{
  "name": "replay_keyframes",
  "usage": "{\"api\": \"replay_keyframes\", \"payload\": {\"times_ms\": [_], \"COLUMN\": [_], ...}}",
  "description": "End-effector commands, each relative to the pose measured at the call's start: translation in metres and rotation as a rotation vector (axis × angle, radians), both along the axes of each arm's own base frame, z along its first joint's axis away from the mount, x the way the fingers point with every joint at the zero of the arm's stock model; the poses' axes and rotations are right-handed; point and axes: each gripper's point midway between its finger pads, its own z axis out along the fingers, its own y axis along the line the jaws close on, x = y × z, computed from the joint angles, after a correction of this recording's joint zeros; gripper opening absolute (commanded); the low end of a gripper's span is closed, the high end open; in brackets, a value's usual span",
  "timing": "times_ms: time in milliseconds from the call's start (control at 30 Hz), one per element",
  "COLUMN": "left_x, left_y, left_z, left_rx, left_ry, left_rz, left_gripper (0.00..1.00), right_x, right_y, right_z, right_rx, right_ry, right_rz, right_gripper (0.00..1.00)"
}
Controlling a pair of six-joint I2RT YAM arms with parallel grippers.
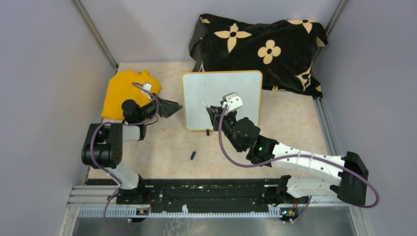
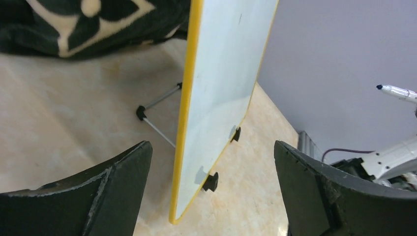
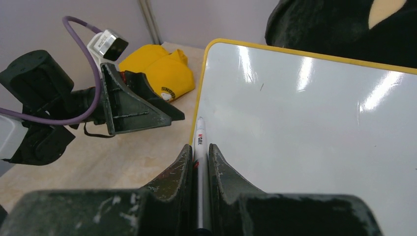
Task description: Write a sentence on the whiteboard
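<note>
The whiteboard (image 1: 221,93) stands tilted on small black feet mid-table, its yellow-rimmed face (image 3: 305,128) blank but for a tiny dark mark; no sentence shows on it. My left gripper (image 1: 177,106) is open right at the board's left edge; in the left wrist view the wide jaws (image 2: 212,147) straddle the board's lower corner (image 2: 221,88) without touching it. My right gripper (image 3: 199,146) is shut on a white marker (image 3: 199,135), whose tip points at the board's left rim. From the left wrist view the marker (image 2: 398,92) hangs off the surface.
A black flowered cloth (image 1: 260,49) lies bunched behind the board. A yellow cloth (image 1: 125,93) sits at the far left beside the left arm. A small dark blue cap (image 1: 193,156) lies on the beige tabletop in front. Grey walls close in both sides.
</note>
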Motion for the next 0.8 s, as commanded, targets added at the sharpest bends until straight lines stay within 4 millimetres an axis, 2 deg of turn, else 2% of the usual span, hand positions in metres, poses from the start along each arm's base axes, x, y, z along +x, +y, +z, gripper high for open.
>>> {"api": "replay_keyframes", "payload": {"times_ms": [0, 67, 300, 400, 467, 533, 633, 767], "left_x": [0.009, 0.022, 0.038, 0.035, 0.027, 0.026, 0.029, 0.039], "left_y": [0.012, 0.031, 0.111, 0.155, 0.173, 0.174, 0.172, 0.171], "left_z": [0.010, 0.009, 0.027, 0.015, 0.006, 0.008, 0.021, 0.040], "left_rx": [0.117, 0.173, 0.228, 0.245, 0.320, 0.424, 0.534, 0.483], "left_ry": [-0.053, 0.020, 0.343, 0.571, 0.699, 0.706, 0.582, 0.468], "left_rz": [0.124, 0.279, 0.834, 1.128, 1.277, 1.319, 1.367, 1.378], "left_gripper": [0.99, 0.99, 0.99, 0.99, 0.99, 0.99, 0.99, 0.99], "right_x": [-0.007, -0.009, -0.014, -0.015, -0.016, -0.016, -0.016, -0.018], "right_y": [-0.009, -0.012, -0.016, -0.012, -0.011, -0.011, -0.013, -0.015], "right_z": [0.030, 0.032, 0.035, 0.035, 0.036, 0.037, 0.039, 0.041], "right_rx": [0.099, 0.099, 0.115, 0.119, 0.127, 0.131, 0.133, 0.130], "right_ry": [-0.036, -0.040, -0.056, -0.056, -0.058, -0.061, -0.065, -0.065], "right_rz": [0.021, 0.023, 0.050, 0.064, 0.072, 0.074, 0.071, 0.072], "right_gripper": [0.00, 0.00, 0.00, 0.00, 0.00, 0.00, 0.00, 0.00]}}
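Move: My empty left hand points at the whiteboard's left edge. The board's middle is about 18 cm to this hand's right, level fore and aft, 8 cm lower. The yellow cloth lies roughly 21 cm left, 8 cm ahead and 15 cm below, the blue cap 18 cm back, 6 cm right and 16 cm below. From my right hand, holding the marker, the board's middle is some 12 cm ahead, 4 cm right and 22 cm below. I swing my empty left hand away from the whiteboard towards the yellow cloth, about 14 cm left and 5 cm forward, rising some 6 cm before sinking halfway back. It turns about 70 degrees counter-clockwise and tips down, ending with the wide-open fingers pointing forward and down. My right hand keeps its grip on the marker and eases up and back a couple of centimetres, off the board. ##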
